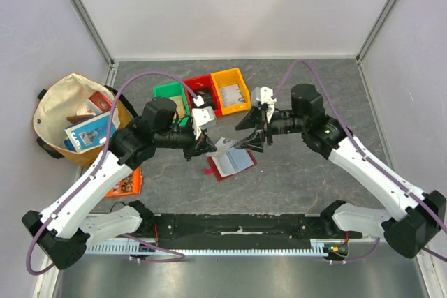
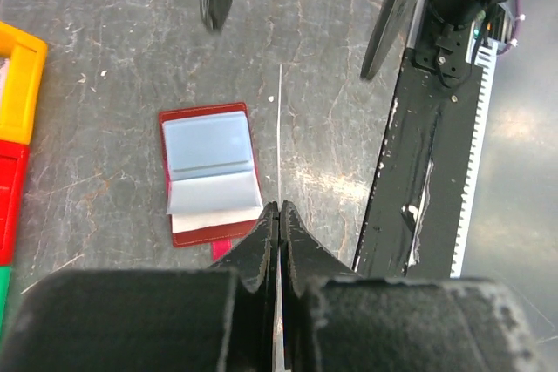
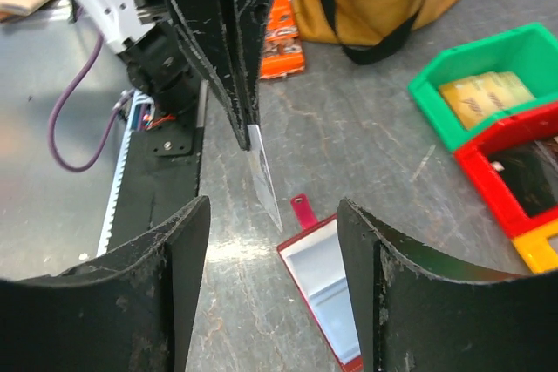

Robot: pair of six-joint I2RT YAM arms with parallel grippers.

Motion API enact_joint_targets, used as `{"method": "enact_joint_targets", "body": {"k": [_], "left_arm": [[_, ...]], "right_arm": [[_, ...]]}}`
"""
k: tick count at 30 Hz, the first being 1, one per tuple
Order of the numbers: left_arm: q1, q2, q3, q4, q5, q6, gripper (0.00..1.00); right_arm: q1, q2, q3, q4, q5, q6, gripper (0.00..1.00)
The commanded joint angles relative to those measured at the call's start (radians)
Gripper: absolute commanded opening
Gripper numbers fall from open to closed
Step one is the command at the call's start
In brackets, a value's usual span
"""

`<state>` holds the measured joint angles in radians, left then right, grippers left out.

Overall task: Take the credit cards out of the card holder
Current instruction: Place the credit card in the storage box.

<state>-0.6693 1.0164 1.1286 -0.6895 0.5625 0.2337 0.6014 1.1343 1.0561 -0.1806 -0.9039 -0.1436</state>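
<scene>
The card holder (image 1: 232,163) lies open on the grey table, dark red with pale blue-grey sleeves (image 2: 207,156) facing up and a red strap at one end. My left gripper (image 2: 280,206) is shut on a thin pale credit card (image 3: 264,176), which I see edge-on in the left wrist view and hanging from the black fingers (image 3: 237,50) in the right wrist view. The card (image 1: 225,146) hangs above the table, much higher than the holder. My right gripper (image 3: 272,206) is open, facing the card, with nothing between its fingers (image 3: 187,259).
Green (image 1: 171,95), red (image 1: 201,87) and yellow (image 1: 231,88) bins stand in a row behind the grippers. A tan bag (image 1: 73,120) of items sits at the left, an orange flat packet (image 1: 126,183) below it. The black base rail (image 1: 237,227) runs along the near edge.
</scene>
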Motion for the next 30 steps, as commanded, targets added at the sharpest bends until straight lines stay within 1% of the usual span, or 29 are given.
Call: {"method": "enact_joint_targets", "body": {"k": [1,5,9,11,15,17,20,21,22,25,27,28,30], "left_arm": [[-0.003,-0.036,-0.019,-0.009,0.074,0.078,0.02],[-0.004,-0.055,-0.035,0.001,0.102,0.079,0.02],[-0.003,-0.058,-0.043,0.001,0.106,0.078,0.02],[-0.003,-0.061,-0.049,0.001,0.105,0.076,0.02],[-0.004,-0.073,-0.061,0.010,0.067,0.073,0.02],[-0.001,-0.084,-0.072,0.028,0.025,0.059,0.02],[0.002,-0.108,-0.093,0.080,-0.129,0.003,0.15],[0.005,-0.117,-0.099,0.100,-0.186,-0.020,0.23],[0.014,-0.124,-0.105,0.126,-0.252,-0.048,0.34],[0.077,-0.142,-0.128,0.215,-0.422,-0.134,0.56],[0.135,-0.148,-0.139,0.269,-0.516,-0.203,0.60],[0.166,-0.153,-0.145,0.290,-0.548,-0.223,0.63],[0.212,-0.167,-0.159,0.314,-0.622,-0.295,0.71]], "right_arm": [[0.057,0.062,0.080,-0.123,-0.086,-0.152,0.65],[0.086,0.104,0.091,-0.164,-0.072,-0.180,0.58],[0.087,0.114,0.091,-0.175,-0.073,-0.183,0.45],[0.089,0.111,0.091,-0.174,-0.067,-0.182,0.33],[0.089,0.111,0.094,-0.171,-0.033,-0.160,0.01],[0.087,0.116,0.094,-0.160,-0.012,-0.139,0.00],[0.081,0.139,0.096,-0.134,0.052,-0.081,0.00],[0.074,0.153,0.099,-0.126,0.072,-0.062,0.00],[0.063,0.163,0.099,-0.109,0.109,-0.027,0.00],[0.023,0.200,0.102,-0.059,0.258,0.082,0.00],[-0.017,0.238,0.113,-0.024,0.377,0.143,0.00],[-0.032,0.255,0.122,-0.013,0.422,0.203,0.00],[-0.069,0.306,0.152,-0.007,0.563,0.278,0.00]]}}
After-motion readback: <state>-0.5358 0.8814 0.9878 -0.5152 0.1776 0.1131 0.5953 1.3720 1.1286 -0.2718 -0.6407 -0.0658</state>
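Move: The card, still pinched by the left fingers, has its middle about 4 cm to the left of the open right hand, some 2 cm back and 5 cm below it. From the left hand the card's middle is about 3 cm right, 1 cm ahead and 2 cm lower. On the table roughly 25 cm below the right hand, the open card holder lies about 4 cm ahead and 1 cm left, the yellow box 27 cm ahead and 1 cm left, and the red box 24 cm ahead and 11 cm left. The right hand sinks about 4 cm while easing back and left around the card's free end and shuts on it, as the left keeps its pinch and draws back some 2 cm. Only then does the left open, let go and swing away forward and left, turning about 30 degrees counter-clockwise, while the right carries the card some 9 cm forward and a little down towards the yellow box, turning clockwise some 25 degrees. ##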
